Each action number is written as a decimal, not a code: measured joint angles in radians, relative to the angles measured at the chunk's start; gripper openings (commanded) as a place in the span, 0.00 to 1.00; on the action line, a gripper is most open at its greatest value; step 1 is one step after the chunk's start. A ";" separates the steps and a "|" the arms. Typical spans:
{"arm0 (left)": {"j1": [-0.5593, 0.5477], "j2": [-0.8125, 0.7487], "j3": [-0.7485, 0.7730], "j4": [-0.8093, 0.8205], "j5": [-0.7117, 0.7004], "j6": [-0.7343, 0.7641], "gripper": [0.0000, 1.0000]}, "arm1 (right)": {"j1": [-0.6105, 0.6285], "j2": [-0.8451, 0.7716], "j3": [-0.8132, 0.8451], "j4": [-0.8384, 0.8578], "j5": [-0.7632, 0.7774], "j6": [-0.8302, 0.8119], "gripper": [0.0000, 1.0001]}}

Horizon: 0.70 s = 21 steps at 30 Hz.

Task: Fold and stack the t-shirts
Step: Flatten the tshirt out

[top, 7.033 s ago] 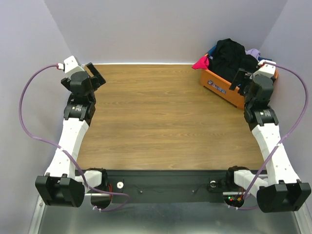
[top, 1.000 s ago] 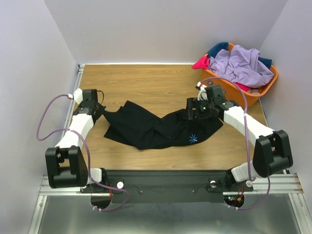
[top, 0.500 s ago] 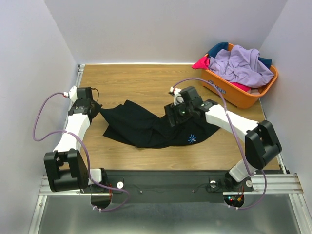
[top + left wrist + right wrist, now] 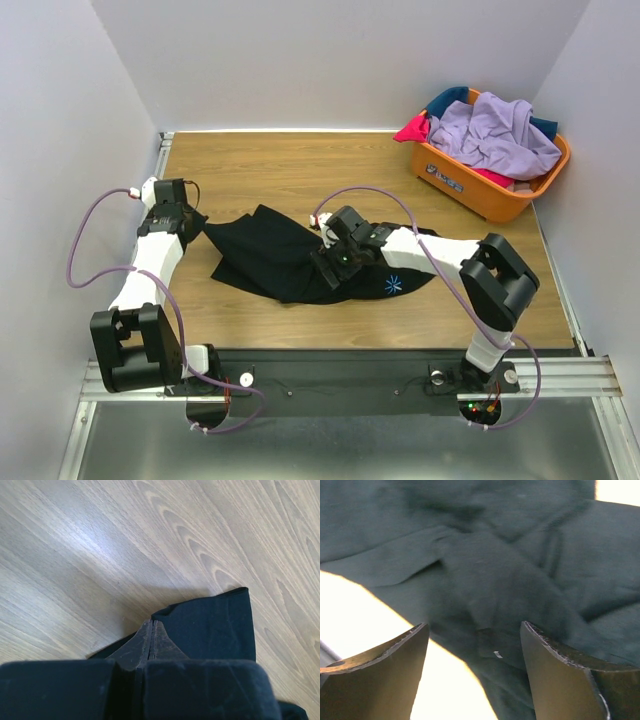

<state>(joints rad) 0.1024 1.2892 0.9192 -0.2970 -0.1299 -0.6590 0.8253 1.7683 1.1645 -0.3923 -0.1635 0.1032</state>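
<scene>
A black t-shirt lies crumpled across the table's middle, its light-blue starburst logo facing up near the front right. My left gripper is shut on the shirt's left edge; in the left wrist view the fingers press together over black cloth. My right gripper hovers open over the shirt's middle folds. In the right wrist view its jaws stand wide apart above the dark cloth, holding nothing. Lavender, pink-red and teal t-shirts lie in the basket.
The orange plastic basket stands at the back right corner of the wooden table. Grey walls close in the left, back and right sides. The arm bases sit along the near edge.
My right arm has swept left over the black t-shirt, from its right part to its middle, with the jaws narrowing a little. The left gripper has kept its hold and barely moved.
</scene>
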 measured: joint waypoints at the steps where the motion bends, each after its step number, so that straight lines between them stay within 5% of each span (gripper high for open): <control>1: 0.002 0.000 0.000 0.000 0.002 0.001 0.00 | 0.000 0.002 0.000 0.000 0.022 -0.002 0.74; 9: 0.011 0.000 0.000 -0.011 0.007 0.014 0.00 | -0.001 0.026 0.000 0.004 0.196 -0.003 0.52; 13: 0.018 0.000 0.000 -0.016 0.007 0.021 0.00 | -0.001 0.040 -0.001 0.005 0.244 -0.003 0.19; 17: 0.023 0.000 0.014 -0.033 0.008 0.029 0.00 | -0.001 0.035 -0.001 0.003 0.271 0.007 0.02; 21: 0.029 0.000 0.053 -0.051 0.008 0.042 0.00 | -0.001 -0.017 0.000 -0.020 0.317 0.033 0.00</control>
<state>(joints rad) 0.1310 1.2888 0.9726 -0.3485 -0.1219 -0.6167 0.8242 1.7515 1.1645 -0.4126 0.1539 0.1360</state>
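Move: My open right hand hangs just above the crumpled middle of the black t-shirt. The fold it will take is about 3 cm ahead, 3 cm to the right and 2 cm below. The blue star emblem lies some 13 cm right of this hand and 3 cm back, and the shirt's far corner about 15 cm ahead and 14 cm left. From my left hand, the fold is roughly 28 cm right, 8 cm back and 12 cm lower. I slide my right hand about 5 cm forward and to the right while sinking a little onto the fold, swinging its fingers clockwise to point less left and more forward. I close them nearly shut, pinch the black cloth, then start to rise about 2 cm. My left hand keeps its raised corner pinched and, after a slight dip, shifts about a centimetre left and up. ##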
